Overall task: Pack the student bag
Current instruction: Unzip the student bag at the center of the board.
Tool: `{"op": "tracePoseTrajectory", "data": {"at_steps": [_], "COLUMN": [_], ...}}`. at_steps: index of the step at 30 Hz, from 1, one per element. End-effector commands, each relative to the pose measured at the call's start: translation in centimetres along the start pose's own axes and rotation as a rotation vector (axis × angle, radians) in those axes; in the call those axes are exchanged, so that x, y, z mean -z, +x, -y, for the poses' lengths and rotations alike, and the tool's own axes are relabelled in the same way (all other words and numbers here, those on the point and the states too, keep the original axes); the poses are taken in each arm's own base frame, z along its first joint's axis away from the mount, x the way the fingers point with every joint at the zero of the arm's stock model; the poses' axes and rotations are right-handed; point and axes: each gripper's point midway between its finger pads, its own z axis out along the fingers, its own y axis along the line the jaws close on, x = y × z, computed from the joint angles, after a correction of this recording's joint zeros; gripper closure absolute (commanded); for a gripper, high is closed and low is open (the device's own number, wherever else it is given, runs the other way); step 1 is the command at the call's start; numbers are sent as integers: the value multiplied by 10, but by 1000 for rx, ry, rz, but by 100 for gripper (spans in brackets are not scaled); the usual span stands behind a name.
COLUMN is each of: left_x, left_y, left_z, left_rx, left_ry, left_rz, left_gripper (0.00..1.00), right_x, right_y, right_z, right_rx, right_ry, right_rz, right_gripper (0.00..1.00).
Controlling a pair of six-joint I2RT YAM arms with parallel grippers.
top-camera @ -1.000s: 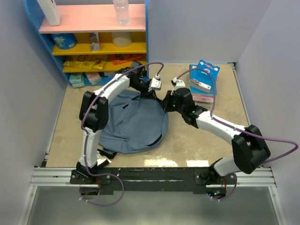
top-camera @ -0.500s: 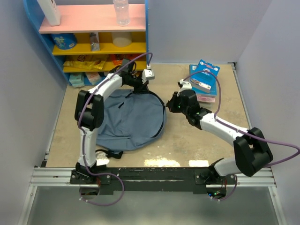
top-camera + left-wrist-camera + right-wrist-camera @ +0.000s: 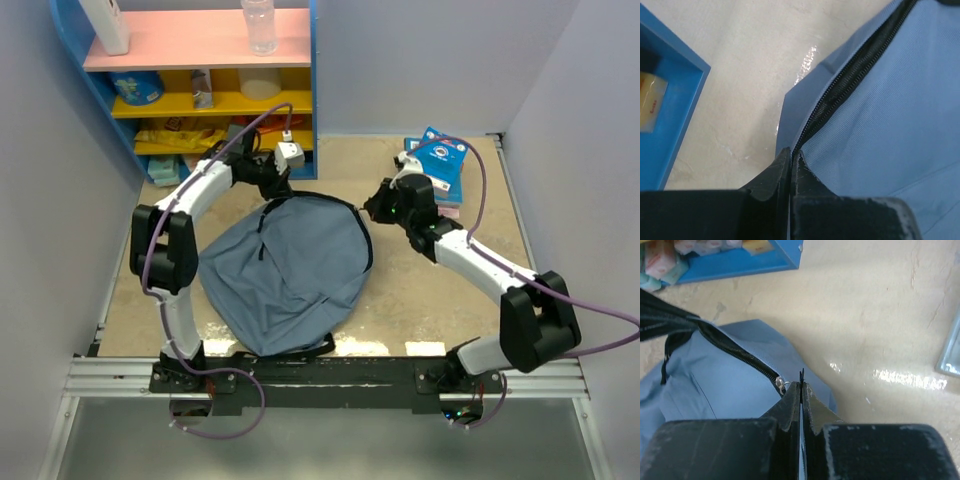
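The slate-blue student bag [image 3: 290, 270] lies flat in the middle of the table, its black zipper [image 3: 850, 80] curving round the far rim. My left gripper [image 3: 272, 190] is at the bag's far-left rim, shut [image 3: 791, 152] on the fabric edge right at the zipper line. My right gripper [image 3: 375, 208] is at the bag's far-right rim. In the right wrist view it is shut [image 3: 801, 385] on a thin black zipper pull [image 3: 801, 374], next to a silver ring [image 3: 782, 385] at the end of the zipper [image 3: 735, 352]. The bag's inside is hidden.
A blue shelf unit [image 3: 312, 90] stands at the back left with snack packs, a clear bottle [image 3: 258, 25] and a white container [image 3: 105, 25]. A blue packet [image 3: 438, 165] lies on a pink book at the back right. Grey walls close both sides.
Both grippers have moved apart, the left one leftward toward the shelf and the right one rightward and back. The bag's rim has stretched wider and its body has shifted toward the near edge.
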Motion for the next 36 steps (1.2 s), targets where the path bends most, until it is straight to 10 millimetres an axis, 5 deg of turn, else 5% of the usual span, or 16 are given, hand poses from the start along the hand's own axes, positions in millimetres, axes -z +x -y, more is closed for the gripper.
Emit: {"op": "tracePoseTrajectory", "data": {"at_steps": [1,3,4,5,6,12,16,21,29,36], "left_x": [46,45,51,53,60,61,13,-36,-65,-82], "left_y": [37,44,31,26,15,-53,-77,-84,-72,-91], "left_z": [-30,-16,-7,-1,6,33,74,79,79,80], "left_rx": [33,36,9,-9,-38,-172,-360,-470,-589,-643], "left_ry": [-172,-124,-105,-88,-80,41,166,247,313,291], "left_rz": [-117,-115,-70,-46,-11,141,172,254,261,297], "left_gripper": [76,58,25,6,0,0,0,0,0,0], "right_x": [-4,-6,-8,-10,-13,-11,-10,-6,-4,-4], "right_y": [-33,-35,-34,-32,-26,-3,-3,-6,-8,-8], "right_z": [16,11,5,4,1,-37,-50,-56,-62,-70], "right_rx": [20,10,-2,-5,-1,52,44,32,30,20], "right_ry": [75,56,21,18,11,-79,-105,-121,-154,-187], "right_rz": [38,46,40,39,25,-23,-15,-9,-12,-14], "right_gripper": [100,100,100,100,100,100,100,100,100,100]}}
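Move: Your left gripper is shut on the zipper pull at the left end of the bag's opening. The zipper end by the right gripper lies about 17 cm to its right and 3 cm back, near its height. The bag's body is some 15 cm back and 2 cm right, the shelf's near-right corner about 5 cm ahead and 8 cm right, both lower. The right gripper has that zipper end at its fingertips, 1 cm to the left; the book stack is 15 cm right, 6 cm ahead of it. Open the left gripper wide to let go of the pull as it draws on left about 5 cm, then lift it clear and swing it some 16 cm right, above and across the opening. Lower it, turned roughly 30 degrees clockwise, with open fingers beside the zipper band near the right gripper. Keep the right gripper shut on the small pull, easing it about 4 cm left. ##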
